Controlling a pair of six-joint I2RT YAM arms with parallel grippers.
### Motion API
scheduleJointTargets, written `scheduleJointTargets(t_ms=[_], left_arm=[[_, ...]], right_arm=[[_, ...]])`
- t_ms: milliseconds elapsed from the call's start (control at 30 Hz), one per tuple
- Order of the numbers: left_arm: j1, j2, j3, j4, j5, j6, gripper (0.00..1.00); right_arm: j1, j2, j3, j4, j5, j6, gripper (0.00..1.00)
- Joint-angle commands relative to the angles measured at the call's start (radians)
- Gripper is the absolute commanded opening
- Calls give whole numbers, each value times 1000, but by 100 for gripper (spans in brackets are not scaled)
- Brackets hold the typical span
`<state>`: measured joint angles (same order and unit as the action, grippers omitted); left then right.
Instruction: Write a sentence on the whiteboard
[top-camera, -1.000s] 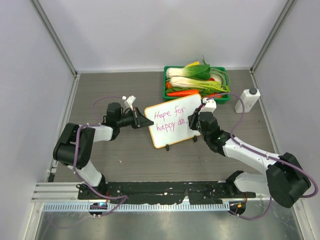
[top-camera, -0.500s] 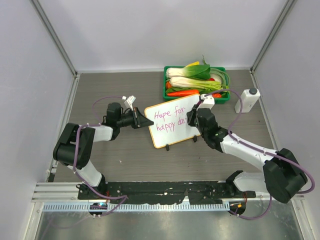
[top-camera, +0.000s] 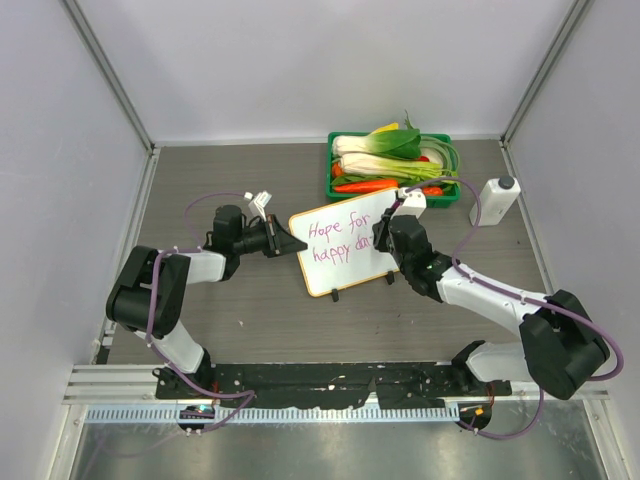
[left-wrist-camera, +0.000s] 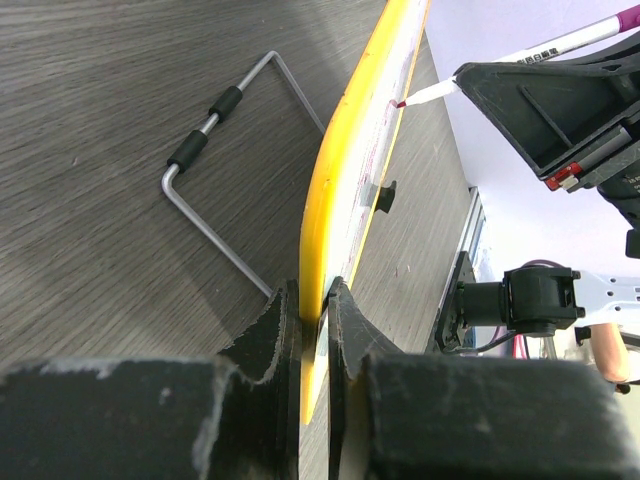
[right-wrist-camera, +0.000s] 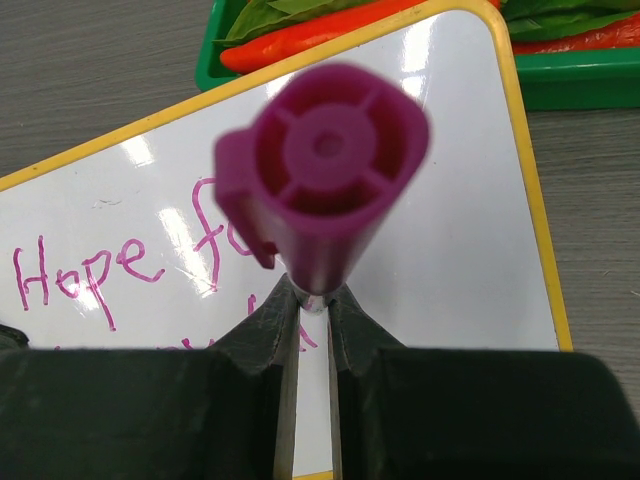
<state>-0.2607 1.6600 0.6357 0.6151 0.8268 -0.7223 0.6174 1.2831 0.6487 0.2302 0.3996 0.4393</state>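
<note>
The whiteboard, white with an orange-yellow rim, stands tilted on the table's middle. My left gripper is shut on its left edge; in the left wrist view the jaws pinch the yellow rim. The pink sentence reads "Hope for" above "happy da", its end hidden by my right gripper. That gripper is shut on a magenta marker. The marker's tip touches the board's face. "Hope" shows in the right wrist view.
A green tray of vegetables sits just behind the board's far right corner. A white bottle stands to the right of it. A wire stand lies behind the board. Grey walls enclose the table on three sides.
My right gripper has shifted slightly left and away over the board with the marker, covering more of the second line. The left gripper and board have not moved.
</note>
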Motion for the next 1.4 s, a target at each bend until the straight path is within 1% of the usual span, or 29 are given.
scheduleJointTargets(t_ms=[0,367,1033,1167,1367], left_arm=[[2,23,-27,-133,-137,100,0],[3,23,-27,-133,-135,98,0],[0,18,-33,-130,-138,100,0],[3,24,-39,-115,-135,93,0],[0,29,-41,-101,-126,86,0]], right_arm=[[-5,1,14,26,28,-19,1],[-5,-31,-84,15,-2,18,1],[-1,-99,-196,-17,-93,76,1],[1,-146,-199,-29,-157,82,1],[1,-327,-150,-101,-232,133,1]])
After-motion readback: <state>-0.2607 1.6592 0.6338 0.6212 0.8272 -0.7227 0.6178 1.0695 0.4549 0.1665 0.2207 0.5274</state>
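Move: The "y" being written at the end of "day" is roughly 3 cm ahead of the right hand, 3 cm to its left and 2 cm below, with the held marker's tip already on it. The whiteboard's middle lies 3 cm ahead and 5 cm left; the black clip on its lower edge about 5 cm back, 2 cm right and 10 cm lower. The green crate is some 20 cm ahead, 4 cm right. From the left hand, the "y" is about 16 cm right and 1 cm ahead. The tail of the "y" gets drawn down the sloping whiteboard: the right hand keeps its grip on the marker and, after a brief pause, draws back and down together, about 3 cm each, towards the lower edge. It then pulls farther back, to some 6 cm in all, rising about 1 cm at the very end as the tip leaves the board, the wrist turning about 10 degrees, partly counter-clockwise. The left hand stays still, pinching the board's left edge. ##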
